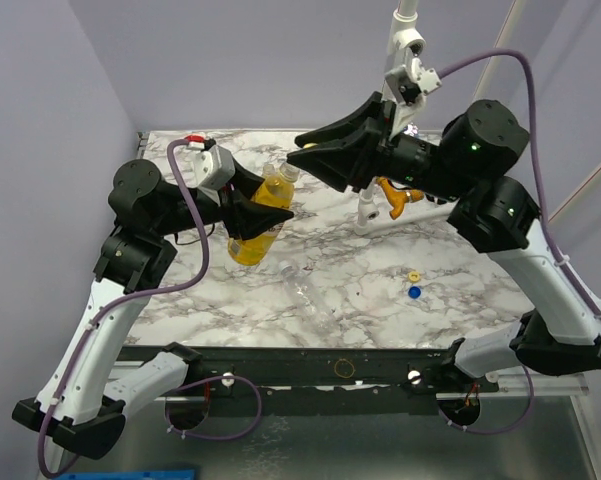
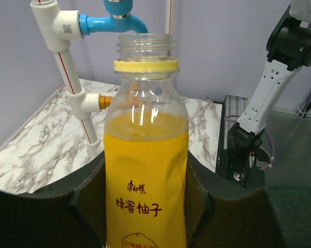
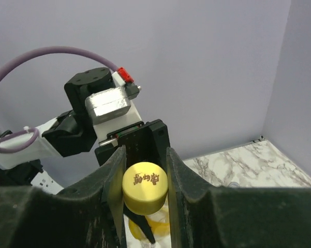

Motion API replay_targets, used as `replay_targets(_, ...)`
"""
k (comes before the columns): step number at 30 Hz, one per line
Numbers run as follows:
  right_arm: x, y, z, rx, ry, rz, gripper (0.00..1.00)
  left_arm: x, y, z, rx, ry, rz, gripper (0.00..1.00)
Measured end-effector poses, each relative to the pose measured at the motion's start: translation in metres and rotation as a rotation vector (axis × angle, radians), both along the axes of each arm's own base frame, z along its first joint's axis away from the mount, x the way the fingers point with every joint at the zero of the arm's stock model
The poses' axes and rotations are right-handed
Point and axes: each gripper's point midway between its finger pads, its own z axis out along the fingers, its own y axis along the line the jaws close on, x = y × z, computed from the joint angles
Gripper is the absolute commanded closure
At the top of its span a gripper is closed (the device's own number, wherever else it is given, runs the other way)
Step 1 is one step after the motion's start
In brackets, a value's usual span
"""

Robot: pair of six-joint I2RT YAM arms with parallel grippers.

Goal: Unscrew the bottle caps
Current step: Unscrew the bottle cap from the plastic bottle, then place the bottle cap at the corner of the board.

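My left gripper (image 2: pixel 146 173) is shut on a yellow-orange bottle (image 2: pixel 146 155) with a yellow label, held off the table. Its neck (image 2: pixel 145 44) is bare and open, with only a yellow ring below the thread. In the top view this bottle (image 1: pixel 263 200) tilts in my left gripper (image 1: pixel 260 215) toward my right gripper (image 1: pixel 298 155). My right gripper (image 3: pixel 144 178) is shut on a yellow cap (image 3: pixel 145 187), which sits between its fingers just above the bottle's top (image 3: pixel 158 227). A loose yellow cap (image 1: pixel 415 276) and a blue cap (image 1: pixel 414 292) lie on the table's right side.
A white pipe stand (image 1: pixel 365 212) with an orange tap (image 1: pixel 398 197) stands at the back of the marble table (image 1: pixel 460 310); its blue tap (image 2: pixel 119 15) shows above the bottle. A clear bottle (image 1: pixel 305 290) lies mid-table. Purple walls close in the back and left.
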Motion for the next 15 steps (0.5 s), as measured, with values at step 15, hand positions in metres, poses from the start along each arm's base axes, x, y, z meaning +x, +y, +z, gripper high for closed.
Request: replay_targets(15,-0.015,-0.065,-0.333,-0.616,0.556,-0.202,1.00,-0.003,0.015,-0.079,0.134,-0.027,0.060,1.00)
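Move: Far below and to the right of the right hand, the loose yellow cap lies on the table, about 10 cm ahead, 25 cm to the right and 57 cm down; the blue cap is some 4 cm nearer the base than it. The clear bottle lies roughly 3 cm ahead and 3 cm left, 55 cm below. From the left hand, the standing yellow bottle is about 29 cm ahead, 3 cm left and 34 cm down, the Pepsi bottle 25 cm ahead and 15 cm left; the loose yellow cap is about 10 cm ahead, 36 cm right and 44 cm down. Sweeping down and away from the open bottle's neck, the right hand gathers speed and drops some 33 cm towards the table and the loose caps, shifting about 6 cm right as its fingers tip downward, still pinching the unscrewed yellow cap. After a brief hold the left hand keeps its grip on the open bottle and lowers it about 8 cm. ##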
